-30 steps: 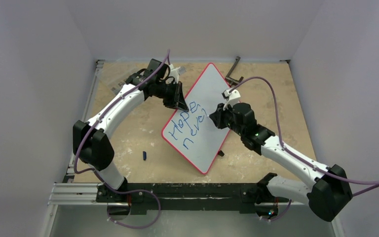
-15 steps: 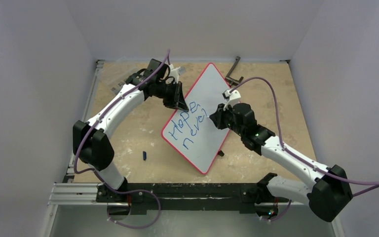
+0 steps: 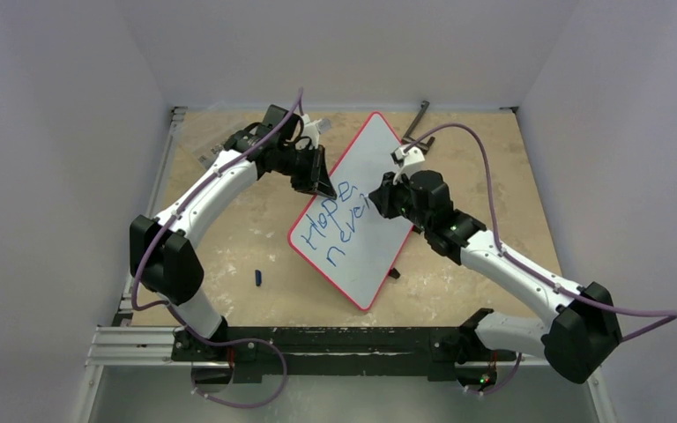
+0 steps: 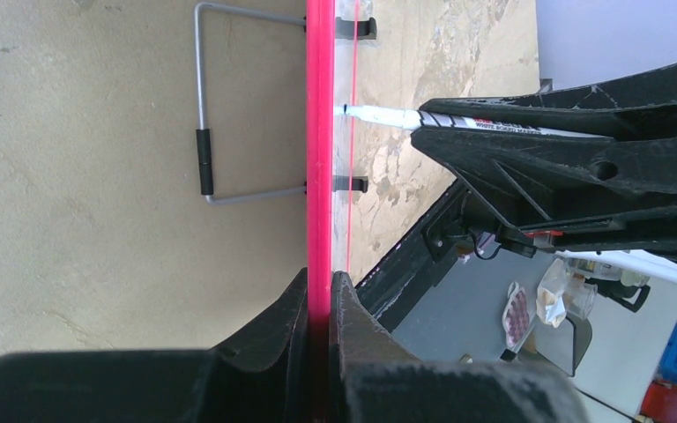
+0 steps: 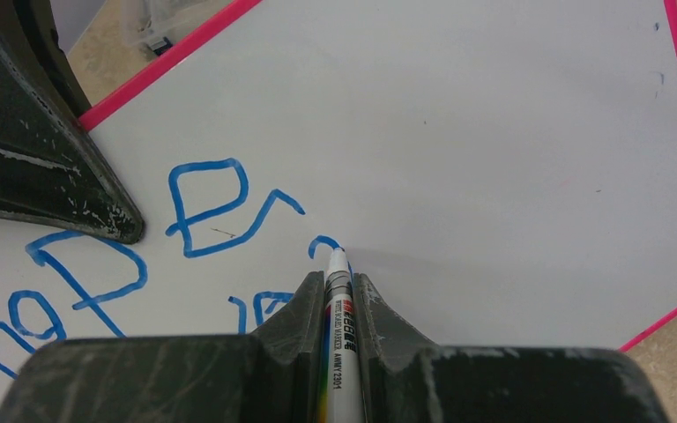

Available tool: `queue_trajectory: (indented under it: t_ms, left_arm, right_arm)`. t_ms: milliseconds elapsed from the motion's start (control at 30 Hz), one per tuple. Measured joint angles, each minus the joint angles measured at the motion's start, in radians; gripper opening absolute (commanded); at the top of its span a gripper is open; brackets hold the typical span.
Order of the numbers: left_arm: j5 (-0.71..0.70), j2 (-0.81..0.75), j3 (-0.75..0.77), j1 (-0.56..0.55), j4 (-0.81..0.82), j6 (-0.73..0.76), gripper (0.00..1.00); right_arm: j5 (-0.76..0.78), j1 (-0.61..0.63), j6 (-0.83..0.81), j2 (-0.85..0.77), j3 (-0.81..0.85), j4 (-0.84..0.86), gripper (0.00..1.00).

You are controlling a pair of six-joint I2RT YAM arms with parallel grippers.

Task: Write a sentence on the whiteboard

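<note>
The whiteboard (image 3: 379, 154) stands tilted on the table, white with a thin red rim (image 4: 320, 132). My left gripper (image 3: 322, 181) is shut on its upper-left edge, the jaws pinching the rim (image 4: 319, 291). Blue lettering of the sentence (image 3: 335, 225) runs in two slanted lines, "Hope" and "never". My right gripper (image 3: 379, 198) is shut on a white marker (image 5: 339, 308). The marker's tip touches the board (image 5: 494, 132) at the end of a small blue stroke, just past the lettering (image 5: 212, 211). The left wrist view also shows the marker (image 4: 388, 116) meeting the board.
A small blue cap (image 3: 258, 278) lies on the table left of the board. A black tool (image 3: 417, 123) rests at the back, a clear plastic packet (image 3: 207, 150) at the back left. A wire stand (image 4: 203, 159) sticks out behind the board.
My right gripper has shifted with the marker a little toward the back across the board. The left arm and the board have stayed put.
</note>
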Motion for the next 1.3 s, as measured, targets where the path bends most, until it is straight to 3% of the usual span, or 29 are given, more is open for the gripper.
queue_trajectory:
  t_ms: [633,967,1300]
  left_arm:
    - [-0.004,-0.012,0.000,0.000,-0.004,0.000,0.00]
    - [-0.009,-0.014,0.000,-0.001,-0.005,0.000,0.00]
    - [-0.010,-0.014,0.000,-0.001,-0.005,0.000,0.00]
  right_arm:
    - [0.053,-0.013,-0.041,0.051,0.089,-0.029,0.00]
    - [0.108,-0.024,-0.092,-0.056,0.160,-0.130,0.00]
    - [0.068,-0.025,-0.090,-0.211,0.198,-0.175,0.00]
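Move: The right hand holds the marker with its tip on the whiteboard at the unfinished last letter of "never", about 4 cm ahead of this hand, 3 cm left and 2 cm below. The upper line's last letter lies roughly 5 cm ahead and 6 cm left; the e before the unfinished letter is level ahead and 4 cm left. From the left hand, gripping the board's edge, the unfinished letter is some 8 cm right, 2 cm forward and 5 cm below. Forward and slightly up along the board's slope, the right hand first carries the marker about 2 cm to finish the last stroke of "never". It then lifts the tip clear, rising some 11 cm while drawing right and back about 4 cm each, with the fingers tipping up about 15 degrees and keeping their hold on the marker. The left hand still pinches the board's edge. ##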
